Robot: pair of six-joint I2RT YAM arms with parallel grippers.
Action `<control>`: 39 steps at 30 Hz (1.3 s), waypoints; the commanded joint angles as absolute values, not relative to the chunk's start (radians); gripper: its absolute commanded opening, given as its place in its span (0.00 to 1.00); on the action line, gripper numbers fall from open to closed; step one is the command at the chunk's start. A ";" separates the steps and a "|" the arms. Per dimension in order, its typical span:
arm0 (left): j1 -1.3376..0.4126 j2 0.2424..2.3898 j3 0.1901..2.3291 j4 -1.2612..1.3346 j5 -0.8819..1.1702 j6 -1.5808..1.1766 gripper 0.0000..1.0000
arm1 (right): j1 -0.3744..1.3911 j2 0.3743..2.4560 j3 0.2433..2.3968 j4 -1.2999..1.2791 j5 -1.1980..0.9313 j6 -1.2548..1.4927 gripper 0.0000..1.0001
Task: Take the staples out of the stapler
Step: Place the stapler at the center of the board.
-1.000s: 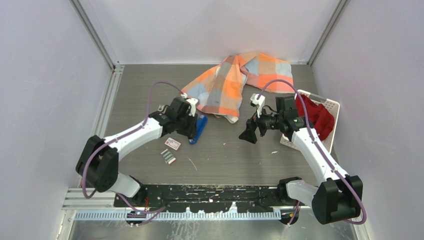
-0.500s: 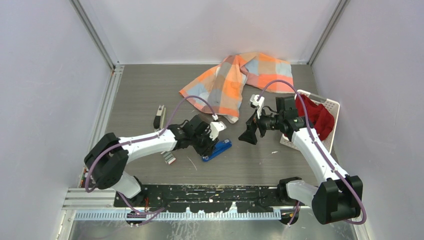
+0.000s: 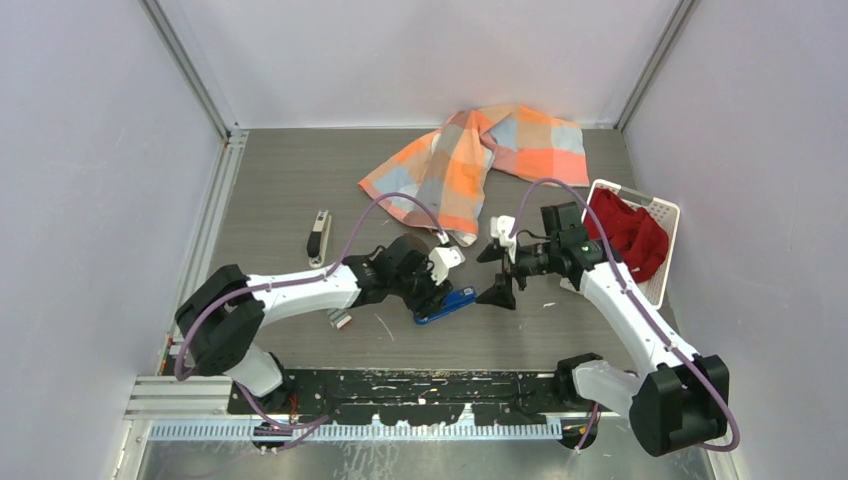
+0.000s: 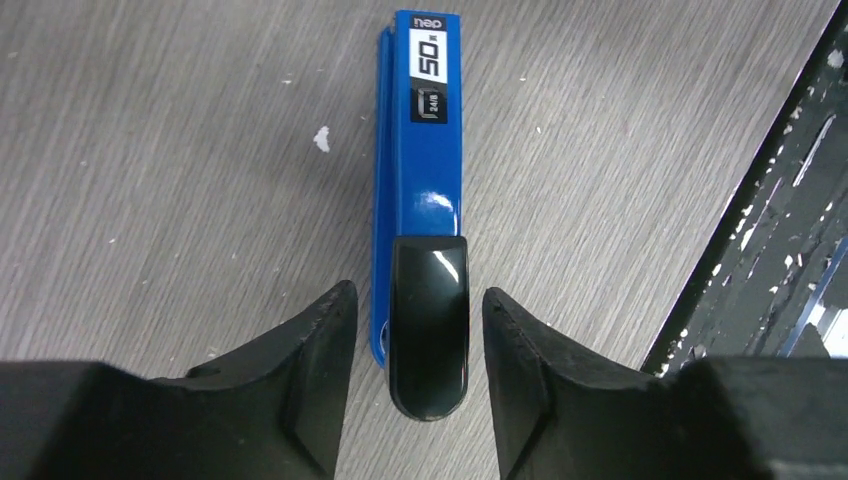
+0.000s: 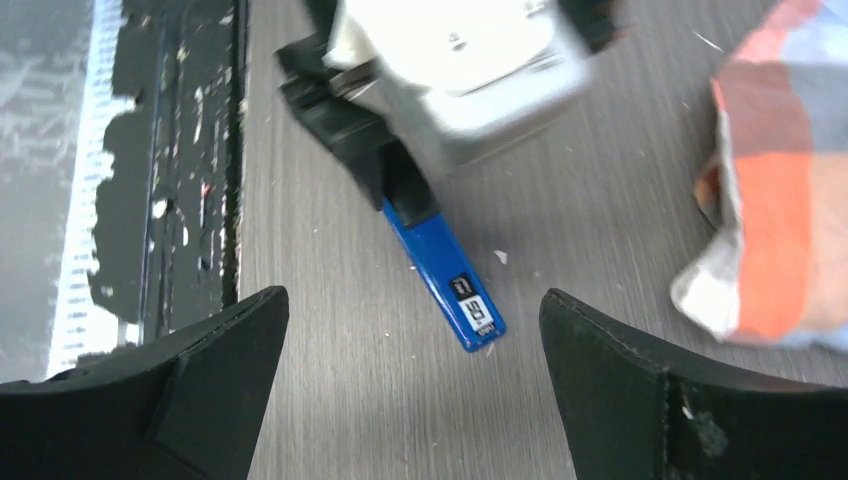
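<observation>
The blue stapler (image 3: 450, 302) lies flat on the table near its middle. It fills the left wrist view (image 4: 420, 150), shut, with its black rear end between my fingers. My left gripper (image 3: 430, 296) straddles that black end (image 4: 428, 330), open, with a small gap on each side. My right gripper (image 3: 497, 277) is wide open and empty, just right of and above the stapler's front tip (image 5: 470, 315). A grey strip of staples (image 3: 342, 320) shows on the table beside my left arm.
An orange-and-blue checked cloth (image 3: 470, 165) lies at the back. A white basket (image 3: 668, 215) with red cloth stands at the right. A slim dark and silver object (image 3: 318, 237) lies at the left. The black base rail (image 5: 170, 200) runs along the near edge.
My left gripper has moved the stapler from beside the cloth toward the table's middle, turning it. My right gripper has come a little way toward it. The dark slim object at the left is now uncovered.
</observation>
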State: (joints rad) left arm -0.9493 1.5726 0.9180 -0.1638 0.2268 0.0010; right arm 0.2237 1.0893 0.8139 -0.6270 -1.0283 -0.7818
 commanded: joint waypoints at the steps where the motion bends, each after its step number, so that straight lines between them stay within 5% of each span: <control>1: -0.951 1.433 0.873 -0.070 0.156 -0.046 0.51 | 0.268 1.087 0.806 -0.802 -1.146 -1.265 1.00; 7: -0.952 1.078 0.642 -0.011 0.081 -0.142 0.55 | 0.286 1.178 0.863 -1.004 -1.167 -1.625 1.00; 11: -0.950 0.822 0.456 0.023 -0.047 -0.238 0.76 | 0.401 1.230 0.881 -0.908 -1.054 -1.547 0.88; 14: -0.939 0.713 0.430 -0.055 -0.136 -0.285 0.79 | 0.497 1.287 0.907 -0.754 -0.948 -1.380 0.82; 26: -0.938 0.656 0.369 -0.099 -0.305 -0.301 0.77 | 0.767 1.517 1.006 -0.477 -0.618 -0.984 0.66; 39: -0.939 0.607 0.287 -0.048 -0.272 -0.317 0.77 | 0.854 1.619 0.986 -0.412 -0.555 -0.933 0.55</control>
State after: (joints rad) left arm -0.9405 0.6392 0.2890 -0.1162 -0.2661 -0.3080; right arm 0.8326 1.6085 0.9710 -0.4587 -0.5835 -0.9642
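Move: Just right of the left hand lies the blue stapler, its middle about 4 cm right, 2 ahead and 3 below, black head between the already parted fingers. From this hand the staple box is some 20 cm left and 5 ahead, the staple strips 21 left and 1 back. From the right hand the stapler's middle is about 8 cm left, level fore-and-aft and 13 below; the checked cloth is 32 ahead and 1 left. Clearing the stapler's black head, the left hand rises about 7 cm, swings left some 15 cm as its fingers open wider, then sinks partway near the staple strips. The right hand first draws back, turning roughly 30 degrees counter-clockwise, then sweeps left and down about 12 cm each to straddle that head, fingers narrowing to a little over half open. ##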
